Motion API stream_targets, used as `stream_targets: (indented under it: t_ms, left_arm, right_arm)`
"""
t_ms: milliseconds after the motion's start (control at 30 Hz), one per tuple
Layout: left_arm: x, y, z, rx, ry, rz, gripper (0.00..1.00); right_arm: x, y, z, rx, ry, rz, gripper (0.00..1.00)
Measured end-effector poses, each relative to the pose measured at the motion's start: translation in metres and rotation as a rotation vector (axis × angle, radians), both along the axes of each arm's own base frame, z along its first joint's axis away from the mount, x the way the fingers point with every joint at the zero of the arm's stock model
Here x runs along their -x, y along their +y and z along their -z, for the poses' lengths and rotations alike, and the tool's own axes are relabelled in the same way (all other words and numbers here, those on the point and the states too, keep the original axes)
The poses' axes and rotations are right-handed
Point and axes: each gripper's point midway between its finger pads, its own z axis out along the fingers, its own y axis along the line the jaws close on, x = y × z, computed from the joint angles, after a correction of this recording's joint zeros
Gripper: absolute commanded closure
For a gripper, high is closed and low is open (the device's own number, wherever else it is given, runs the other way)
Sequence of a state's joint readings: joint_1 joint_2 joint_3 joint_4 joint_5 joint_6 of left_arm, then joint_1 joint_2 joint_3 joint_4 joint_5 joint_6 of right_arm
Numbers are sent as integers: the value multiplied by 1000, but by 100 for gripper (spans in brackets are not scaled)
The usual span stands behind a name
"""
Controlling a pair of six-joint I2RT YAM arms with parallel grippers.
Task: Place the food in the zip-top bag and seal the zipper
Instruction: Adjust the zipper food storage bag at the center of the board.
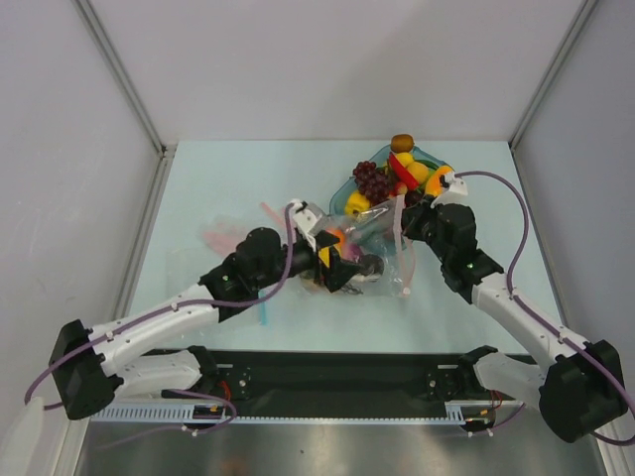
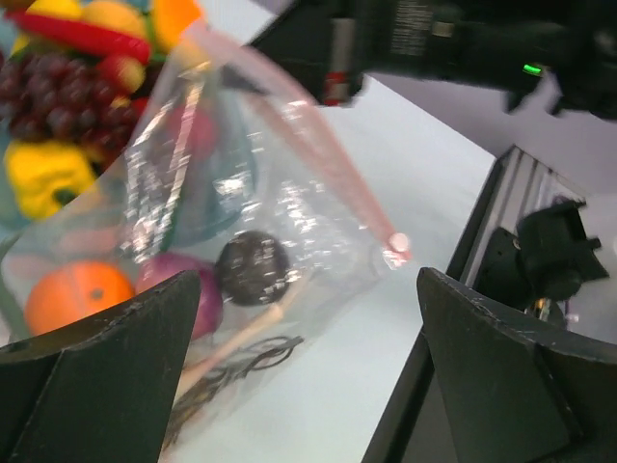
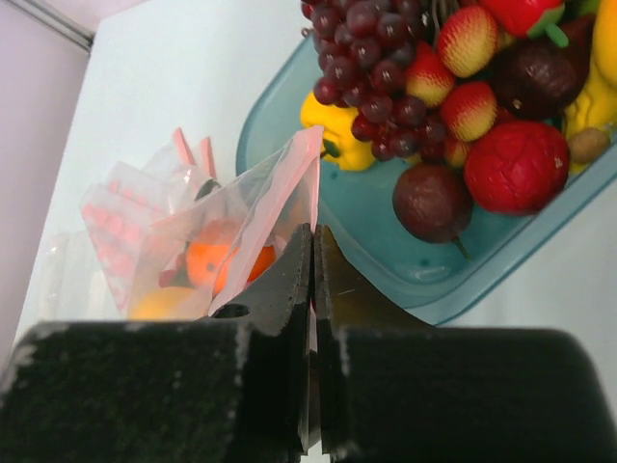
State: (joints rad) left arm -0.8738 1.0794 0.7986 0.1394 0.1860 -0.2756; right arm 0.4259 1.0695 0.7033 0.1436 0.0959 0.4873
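Note:
The zip-top bag (image 1: 372, 253) lies crumpled in front of the teal tray, with its mouth edge lifted. My right gripper (image 3: 313, 233) is shut on that edge, pinching the pink zipper (image 3: 280, 193). Through the plastic I see food: an orange (image 2: 72, 294), a purple piece (image 2: 183, 289) and a dark round piece (image 2: 253, 267). My left gripper (image 2: 308, 280) is open just above the bag's near side, its fingers (image 2: 106, 376) wide apart with nothing between them. In the top view the left gripper (image 1: 332, 263) is at the bag's left and the right gripper (image 1: 405, 223) at its back right.
The teal tray (image 1: 342, 188) behind the bag holds more food: dark grapes (image 3: 371, 58), a yellow pepper (image 3: 333, 135), a red fruit (image 3: 516, 166), a brown plum (image 3: 431, 201). Spare bags with pink strips (image 1: 223, 238) lie left. White walls enclose the table.

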Motion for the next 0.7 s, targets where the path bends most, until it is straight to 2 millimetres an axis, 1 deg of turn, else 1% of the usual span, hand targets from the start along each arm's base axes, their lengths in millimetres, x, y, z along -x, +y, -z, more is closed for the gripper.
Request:
stream_targets:
  t_ms: [67,167,233,300,367,500,533,633,700]
  left_arm:
    - [15,-14,-5,-16,-86,42,0]
    - [37,-36,-7,-59,-229,96,0]
    - [46,-47,-3,-97,-320,120,0]
    - [51,-55,8,-155,-395,144,0]
    - [54,-64,26,-244,-473,166,0]
    - [58,-79,77,-467,-592,188,0]
    - [57,-83,94,-539,-622,191,0]
    - [52,-89,128,-696,-672,183,0]
    - [45,-91,140,-768,-689,158,0]
  right_arm:
    - [-1,-2,7,-4,29,4,100]
    - [-1,-2,10,-13,43,-4,100]
    - [0,-2,9,-21,46,-11,100]
    - [1,-1,9,-29,51,-18,100]
    - [0,-1,9,-34,52,-18,100]
    - [0,-4,10,-48,60,-18,100]
    - [0,-5,10,-53,64,-20,100]
    - [0,-6,10,-62,70,-21,100]
    - [0,-8,10,-66,72,-20,100]
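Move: The near end of the bag's zipper, the loose corner with the white tab, is about 13 cm to the left gripper's right, roughly level with it fore and aft and some 14 cm below. Inside the bag, the dark fruit sits about 8 cm ahead and 6 cm right of that gripper, the orange 12 cm ahead and 3 cm left, both some 20 cm lower. From the right gripper, that zipper end is about 15 cm back, 1 cm left and 9 cm down. Swing the open left gripper right and back over the near side of the bag, then let it drop steeply, about 14 cm down and 9 cm right in all, towards the near end of the zipper. Roll it some 60 degrees with its left side rising, and tip the fingers a little further down. Keep the right gripper shut and nearly still on the zipper's far end. ##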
